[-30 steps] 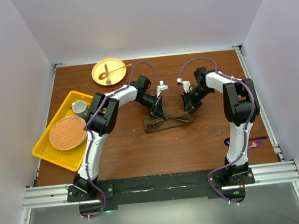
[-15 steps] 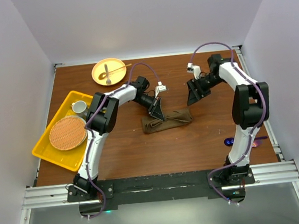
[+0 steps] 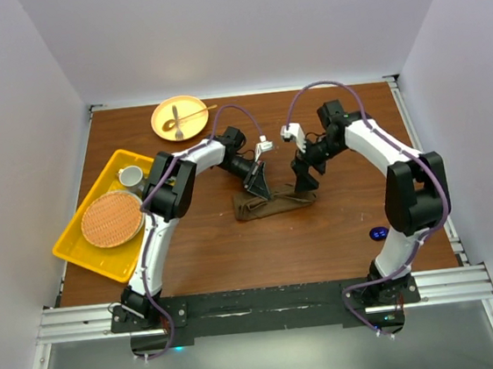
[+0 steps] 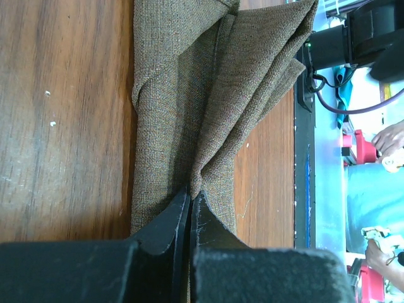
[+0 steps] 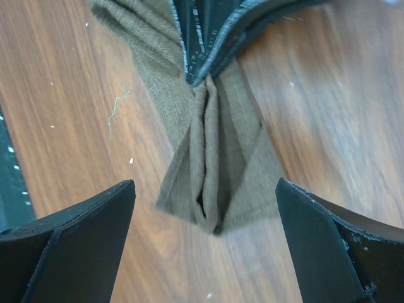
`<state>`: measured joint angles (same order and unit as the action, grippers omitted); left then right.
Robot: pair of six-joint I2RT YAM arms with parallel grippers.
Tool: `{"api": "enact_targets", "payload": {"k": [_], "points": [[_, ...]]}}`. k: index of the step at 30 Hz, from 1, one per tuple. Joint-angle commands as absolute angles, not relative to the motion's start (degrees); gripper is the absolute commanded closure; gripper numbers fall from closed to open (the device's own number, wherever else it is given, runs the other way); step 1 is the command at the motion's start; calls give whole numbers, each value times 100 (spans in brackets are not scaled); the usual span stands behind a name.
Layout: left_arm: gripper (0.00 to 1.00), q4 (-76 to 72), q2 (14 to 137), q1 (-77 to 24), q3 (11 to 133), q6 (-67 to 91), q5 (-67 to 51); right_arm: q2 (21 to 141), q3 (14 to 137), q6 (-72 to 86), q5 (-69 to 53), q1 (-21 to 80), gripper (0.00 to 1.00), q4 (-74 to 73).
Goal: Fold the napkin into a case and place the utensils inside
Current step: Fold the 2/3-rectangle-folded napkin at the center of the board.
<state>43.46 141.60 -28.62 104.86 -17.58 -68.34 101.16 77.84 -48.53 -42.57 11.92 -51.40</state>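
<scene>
The olive-brown napkin (image 3: pixel 275 204) lies bunched into a narrow strip at mid-table, its folds standing up in pleats (image 4: pixel 208 95). My left gripper (image 3: pixel 258 183) is shut on a raised fold near the strip's middle. My right gripper (image 3: pixel 305 175) hovers open over the strip's right end (image 5: pixel 211 189), with its fingers (image 5: pixel 95 221) wide on either side and touching nothing. Two utensils (image 3: pixel 182 116) lie on the yellow plate (image 3: pixel 163 128) at the back left. A blue spoon (image 3: pixel 379 233) lies beside the right arm.
A yellow tray (image 3: pixel 82 255) on the left holds a round woven mat (image 3: pixel 111 218) and a white cup (image 3: pixel 130 176). The left gripper's jaws (image 5: pixel 208 38) show at the top of the right wrist view.
My right gripper let go of the napkin's right end, opened wide, swung up and back to the right, then returned over that end. The left gripper stayed shut on the cloth.
</scene>
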Motion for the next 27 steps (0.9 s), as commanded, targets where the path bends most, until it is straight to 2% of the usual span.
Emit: {"api": "enact_targets", "payload": {"k": [1,6,13,16,17,18,20,21,22,25,26,27], "points": [[100,4500,14405,-2830,10512,-1969,-6328,9880,7367,-5422,-4096,1432,2,-4422],[100,4500,14414,-2830,10512,-1951,-6319,9853,6997,-5493,-3648,1915,2,-4026],[100,4535,14396,-2830,10450,-2048,-6320,9879,6680,-5098,-2883,1995,2,-3226],[100,4597,14405,-2830,10459,-2127,-6311,9958,6767,-4975,-2760,1995,9,-3173],[100,4605,14397,-2830,10468,-2170,-6319,10028,6820,-4975,-2768,1986,13,-3242],[100,4623,14388,-2830,10468,-2171,-6311,10159,6881,-4975,-2786,1995,25,-3313],[100,4641,14379,-2813,10494,-2206,-6319,10283,7031,-4975,-2786,1986,39,-3480],[100,4641,14370,-2813,10494,-2206,-6328,10379,7057,-4975,-2795,1986,55,-3515],[100,4649,14353,-2786,10494,-2206,-6354,10415,7136,-4975,-2812,1978,62,-3620],[100,4632,14282,-2725,10494,-2224,-6503,10572,7285,-4975,-2874,1978,82,-3848],[100,4641,14204,-2707,10494,-2258,-6565,10617,7330,-4966,-2909,1969,85,-3928],[94,4580,14134,-2681,10459,-2285,-6635,10661,7391,-4940,-2927,1951,87,-3990]]}}
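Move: The napkin's raised fold, the stretch right of the left fingers, lies some 8 cm below the open right fingers, about 2 cm left and 1 cm back. The left gripper's tips are roughly 10 cm left of the right hand, 1 cm back and 8 cm lower; the napkin's right end is about 2 cm back, neither left nor right, 9 cm down. From the left hand that stretch lies about 8 cm right and 1 cm back, level in height. Lower the open right gripper some 7 cm onto the napkin's raised fold, swinging it a little back and left on the way down, then about 3 cm forward again, while steepening the fingers roughly 10 degrees. Shut them near the bottom to pinch the fold. Keep the left gripper in place, still pinching its part of the same fold. ##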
